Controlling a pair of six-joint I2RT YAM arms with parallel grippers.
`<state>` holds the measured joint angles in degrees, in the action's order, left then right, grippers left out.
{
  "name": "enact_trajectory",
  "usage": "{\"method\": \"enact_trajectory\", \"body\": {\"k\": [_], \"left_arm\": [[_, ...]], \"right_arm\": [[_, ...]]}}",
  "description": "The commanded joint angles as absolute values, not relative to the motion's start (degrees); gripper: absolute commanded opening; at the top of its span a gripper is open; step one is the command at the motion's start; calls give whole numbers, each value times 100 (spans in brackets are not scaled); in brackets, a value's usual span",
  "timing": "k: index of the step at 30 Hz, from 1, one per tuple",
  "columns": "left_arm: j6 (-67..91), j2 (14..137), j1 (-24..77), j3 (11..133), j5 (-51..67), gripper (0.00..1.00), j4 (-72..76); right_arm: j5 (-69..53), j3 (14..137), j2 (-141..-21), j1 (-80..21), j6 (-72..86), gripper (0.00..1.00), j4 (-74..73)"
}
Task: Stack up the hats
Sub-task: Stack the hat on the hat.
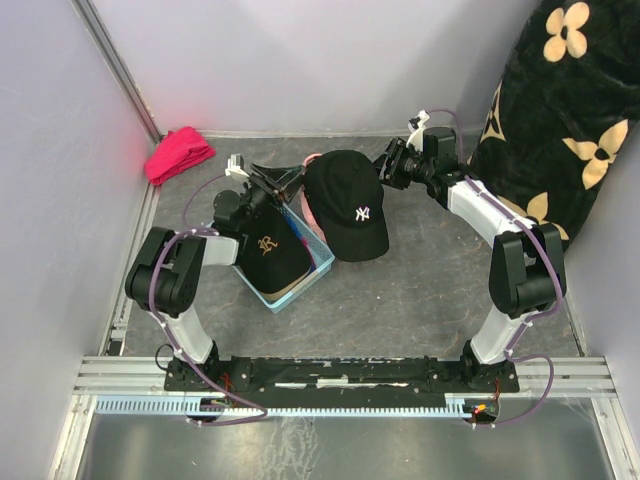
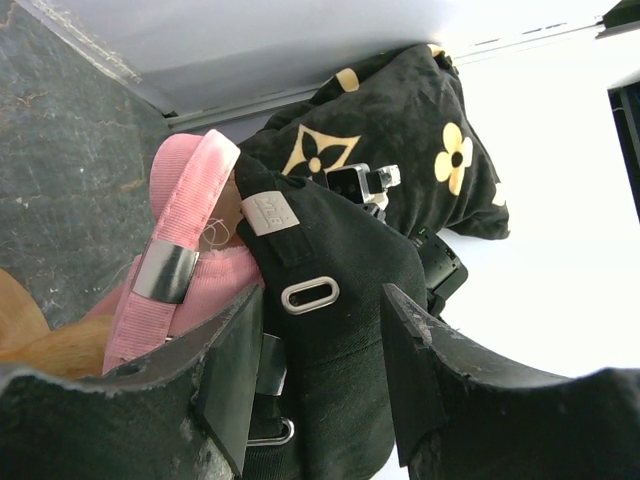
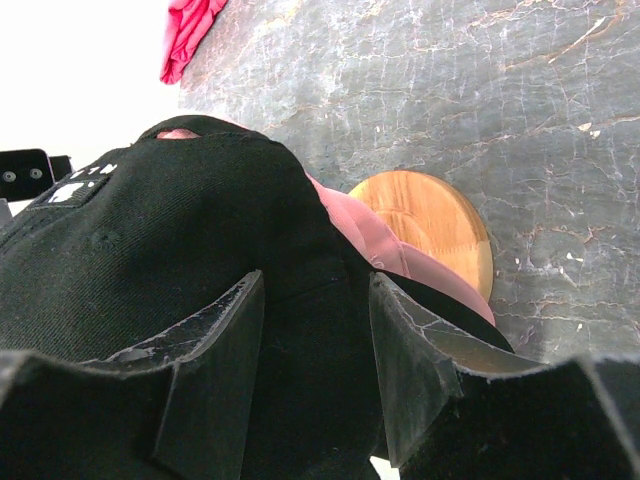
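Note:
A black hat with a white logo [image 1: 345, 200] lies over a light pink hat [image 1: 311, 217], between my two grippers. My left gripper [image 1: 283, 180] is at its back. In the left wrist view the jaws [image 2: 320, 370] stand open on either side of the black hat's rear panel [image 2: 340, 260], beside the pink hat's strap [image 2: 190, 200]. My right gripper [image 1: 385, 165] is at the opposite side. Its open jaws [image 3: 315, 350] straddle the black crown [image 3: 150, 230] above the pink hat [image 3: 385, 250]. A second black hat with a gold logo [image 1: 270, 250] sits in a blue basket [image 1: 318, 268].
A round wooden stand [image 3: 430, 215] shows under the pink hat. A red-pink cloth bundle [image 1: 180, 153] lies at the back left corner. A black blanket with cream flowers [image 1: 560, 110] fills the back right. Walls close in the left and the back.

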<state>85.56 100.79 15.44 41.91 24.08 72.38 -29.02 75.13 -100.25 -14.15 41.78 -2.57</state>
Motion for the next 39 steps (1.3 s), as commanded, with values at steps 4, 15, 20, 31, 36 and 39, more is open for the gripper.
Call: {"method": "enact_trajectory", "body": {"k": [4, 15, 20, 31, 36, 39], "left_arm": [[9036, 10275, 1530, 4480, 2676, 53, 8182], [9460, 10782, 1532, 4672, 2855, 44, 8941], [9434, 10834, 1537, 4733, 2878, 37, 8902], [9118, 10690, 1529, 4577, 2678, 8, 8483], [8978, 10615, 1529, 4515, 2605, 3, 8299], [8913, 10550, 1516, 4413, 2499, 3, 8221]], "right_arm": [[-3206, 7840, -10011, -1554, 4118, 55, -113], [-3164, 7935, -10062, -1598, 4053, 54, -222], [-3098, 8029, -10081, -1643, 3928, 54, -387], [-3018, 8162, -10055, -1669, 3775, 54, -614], [-2967, 8207, -10029, -1692, 3713, 54, -721], [-2944, 8209, -10020, -1691, 3689, 54, -739]]}}
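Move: The black hat to be settled on the stack has its middle about 10 cm right of the left hand, 6 cm back and 4 cm lower. The pink hat beneath lies some 11 cm right, 7 cm back, 8 cm down; the blue basket is 7 cm left, 15 cm back and 20 cm below. From the right hand, the black hat's middle is about 7 cm left, 7 cm back, 4 cm down. Almost in place, the left hand shifts about 1 cm forward, rolls slightly and shuts on the black hat's strap. ##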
